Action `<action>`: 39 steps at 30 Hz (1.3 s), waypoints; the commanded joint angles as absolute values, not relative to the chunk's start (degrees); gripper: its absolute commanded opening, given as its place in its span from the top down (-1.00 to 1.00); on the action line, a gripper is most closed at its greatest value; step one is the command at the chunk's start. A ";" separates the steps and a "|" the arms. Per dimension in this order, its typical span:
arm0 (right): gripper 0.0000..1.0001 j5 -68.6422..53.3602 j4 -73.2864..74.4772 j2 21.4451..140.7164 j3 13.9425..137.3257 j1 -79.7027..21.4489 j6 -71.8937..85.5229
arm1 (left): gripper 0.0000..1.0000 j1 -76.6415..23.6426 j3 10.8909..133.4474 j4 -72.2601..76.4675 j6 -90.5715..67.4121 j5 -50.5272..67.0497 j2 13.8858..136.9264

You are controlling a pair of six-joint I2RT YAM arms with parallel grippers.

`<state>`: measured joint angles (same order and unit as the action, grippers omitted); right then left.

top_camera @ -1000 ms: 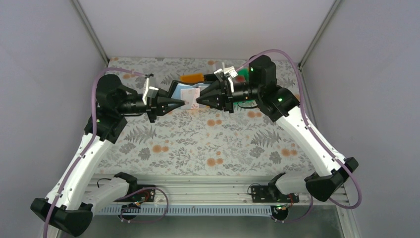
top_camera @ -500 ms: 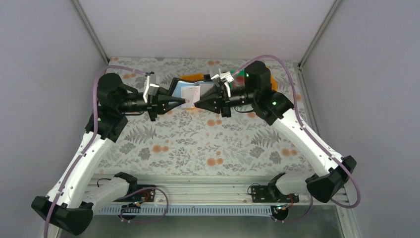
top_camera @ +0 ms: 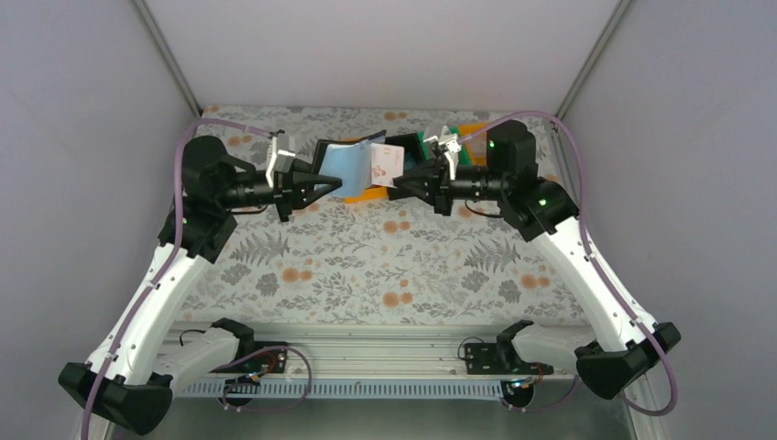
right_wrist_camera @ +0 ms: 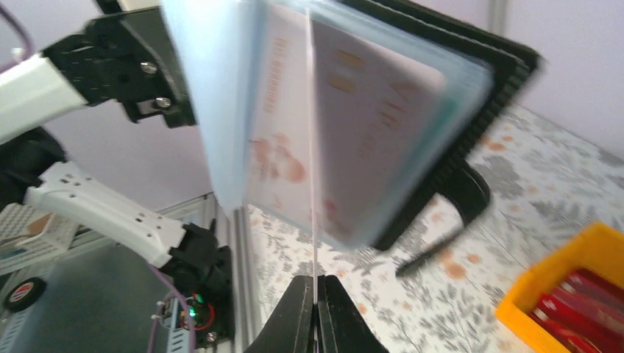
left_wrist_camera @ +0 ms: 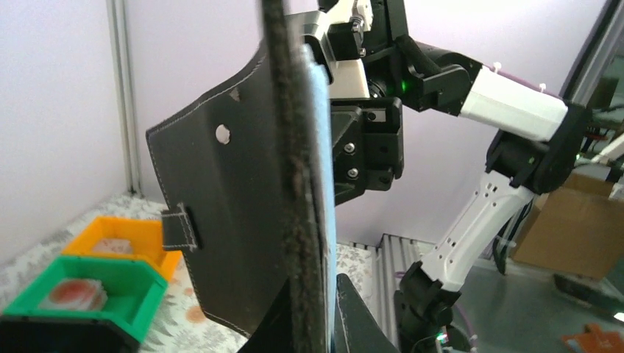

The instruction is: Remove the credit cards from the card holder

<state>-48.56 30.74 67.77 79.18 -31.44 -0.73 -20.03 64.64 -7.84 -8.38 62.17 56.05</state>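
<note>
The card holder (top_camera: 341, 165) is a black wallet with a pale blue inner face, held up above the table. My left gripper (top_camera: 336, 183) is shut on its left edge. In the left wrist view the card holder (left_wrist_camera: 221, 220) stands edge-on between the fingers of the left gripper (left_wrist_camera: 321, 316), its black tab on the left. My right gripper (top_camera: 396, 183) is shut on one credit card (top_camera: 385, 163), pale with pink marks, just right of the holder. In the right wrist view that credit card (right_wrist_camera: 314, 250) is a thin edge rising from the right gripper (right_wrist_camera: 315, 283). The open card holder (right_wrist_camera: 460, 151) is blurred behind it.
An orange bin (top_camera: 368, 194), a black bin (top_camera: 403, 149) and a green bin (top_camera: 427, 142) stand at the back of the flowered table under the grippers. The orange bin (right_wrist_camera: 581, 287) holds red cards. The orange bin (left_wrist_camera: 118, 239) and green bin (left_wrist_camera: 96, 294) lie below the holder. Grey walls close in on three sides.
My right gripper has closed on a card and drawn back to the right with it, away from the holder. The left gripper has stayed put, and the holder's blue face now shows more.
</note>
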 commanded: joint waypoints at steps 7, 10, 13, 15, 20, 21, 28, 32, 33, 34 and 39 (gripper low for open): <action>0.92 -45.90 36.12 65.42 77.90 -25.97 -0.93 | 0.95 -17.83 53.06 -5.87 -26.24 52.28 59.62; 0.92 -45.70 37.86 65.65 77.90 -25.93 -0.97 | 0.95 -17.63 45.84 -3.33 -31.83 51.21 63.01; 0.92 -45.90 39.27 65.70 76.87 -25.99 -1.38 | 0.95 -17.65 42.02 1.53 -37.59 55.08 68.45; 0.92 -46.29 39.23 65.65 75.49 -25.99 -0.90 | 0.95 -17.66 39.20 3.02 -41.25 56.62 72.78; 0.92 -47.26 39.39 66.20 73.65 -25.97 -0.03 | 0.95 -14.76 30.02 4.32 -47.24 56.83 77.86; 0.92 -47.59 39.33 66.37 73.52 -25.97 0.02 | 0.95 -13.73 28.15 4.92 -48.20 56.82 78.25; 0.92 -50.06 39.00 68.98 75.47 -26.08 0.77 | 0.64 -5.05 21.73 -8.10 -46.90 50.06 78.35; 0.92 -52.03 38.38 70.36 76.56 -26.25 0.78 | -0.27 -1.10 21.52 -14.68 -44.74 46.47 77.30; 0.92 -52.59 38.27 70.78 76.98 -26.40 0.86 | -0.32 -0.53 22.00 -16.00 -44.32 45.73 76.47; 0.92 -52.89 38.29 71.34 77.49 -26.74 0.92 | -0.33 0.09 22.73 -17.31 -43.85 44.81 75.43; 0.92 -49.42 41.18 75.87 81.53 -30.22 -0.20 | -0.30 7.82 30.47 -27.90 -37.02 30.45 66.82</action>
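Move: The left hand holds the card holder; its set-down spot on the open table is about 3 cm ahead of that hand, 5 cm to its left and 42 cm below. From the same hand the yellow bin is roughly 26 cm ahead, 1 cm right and 40 cm down, the black bin 27 cm ahead, 13 cm right and as low. The right hand pinches a pink card; the holder's middle is some 7 cm to its left, 3 cm ahead and 3 cm higher. Down by nearly 40 cm the left hand sweeps the holder to the table, swinging forward, then partly back, while rolling it about 95 degrees from upright to flat. Near the table it veers left, turns counter-clockwise, opens and backs off the holder's left end. The right hand first draws its card right and slightly forward, clear of the holder, then sinks about 6 cm, keeping its pinch. ##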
